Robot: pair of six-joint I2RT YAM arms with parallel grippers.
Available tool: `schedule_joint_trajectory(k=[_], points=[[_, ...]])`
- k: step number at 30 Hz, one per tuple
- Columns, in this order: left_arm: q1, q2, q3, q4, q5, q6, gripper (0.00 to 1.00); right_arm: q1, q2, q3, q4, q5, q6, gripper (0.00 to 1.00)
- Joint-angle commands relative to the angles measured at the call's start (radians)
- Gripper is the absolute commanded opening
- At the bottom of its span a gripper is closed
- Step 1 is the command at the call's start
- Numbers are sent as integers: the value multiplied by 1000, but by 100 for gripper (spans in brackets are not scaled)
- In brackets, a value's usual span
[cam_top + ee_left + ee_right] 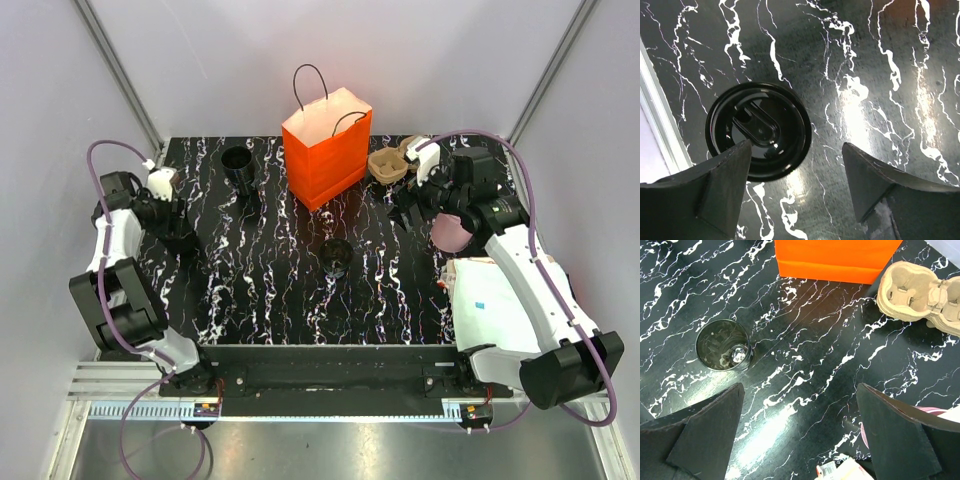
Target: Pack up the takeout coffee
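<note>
The takeout coffee's small black cup (335, 256) stands open in the middle of the marbled table, and shows at the left of the right wrist view (722, 345). A round black lid (758, 131) lies near the table's left edge. My left gripper (796, 145) hangs open just above it, its left finger overlapping the lid's near rim, with the lid's right part showing between the jaws. In the top view the left gripper (178, 228) covers the lid. My right gripper (800, 386) is open over bare table, right of the cup (410, 205). The orange paper bag (325, 150) stands upright at the back.
A taller open black cup (240, 166) stands at the back left. A brown pulp tray (388, 163) sits right of the bag, seen too in the right wrist view (917, 290). A pink cup (450, 232) and white paper (495, 300) lie under the right arm.
</note>
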Motion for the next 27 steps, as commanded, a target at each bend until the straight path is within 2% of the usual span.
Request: schedule_joint_trajectory(k=[1,4,12,13,25,27], points=[[-9,22,31,79,11,-4,74,7,-16,1,36,-20,2,100],[-16,37,22,88,-1,6,67,7,-10,6,34,-25,5,100],[-29,54,-1,100,-27,26,58,7,-4,9,34,-33,11,100],[-30,57,-3,102,-29,28,55,7,-5,9,33,-34,13,100],[-33,88,-23,119,-52,36,52,7,-8,7,33,-42,13,100],[-33,89,-26,119,-52,34,48,7,-8,7,33,-43,13,100]])
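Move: Just ahead of the left hand and slightly to its left, roughly 2 cm each way, stands the stack of black lids, its middle about 7 cm below the finger pads and its top rim some 3 cm below. The stacked black cups are about 20 cm ahead and 12 cm to the right of that hand; the single cup is some 38 cm right and 4 cm back. From the right hand the lids lie about 54 cm left, 5 cm ahead and 21 cm lower. Easing down about 3 cm onto the stack of lids, the left hand first creeps forward some 1.5 cm as it starts to sink, then goes almost straight down. Meanwhile its fingers narrow from three quarters to half open, set over the right part of the top lid, left finger above its inside and right finger just outside the rim; whether they touch can't be seen. ##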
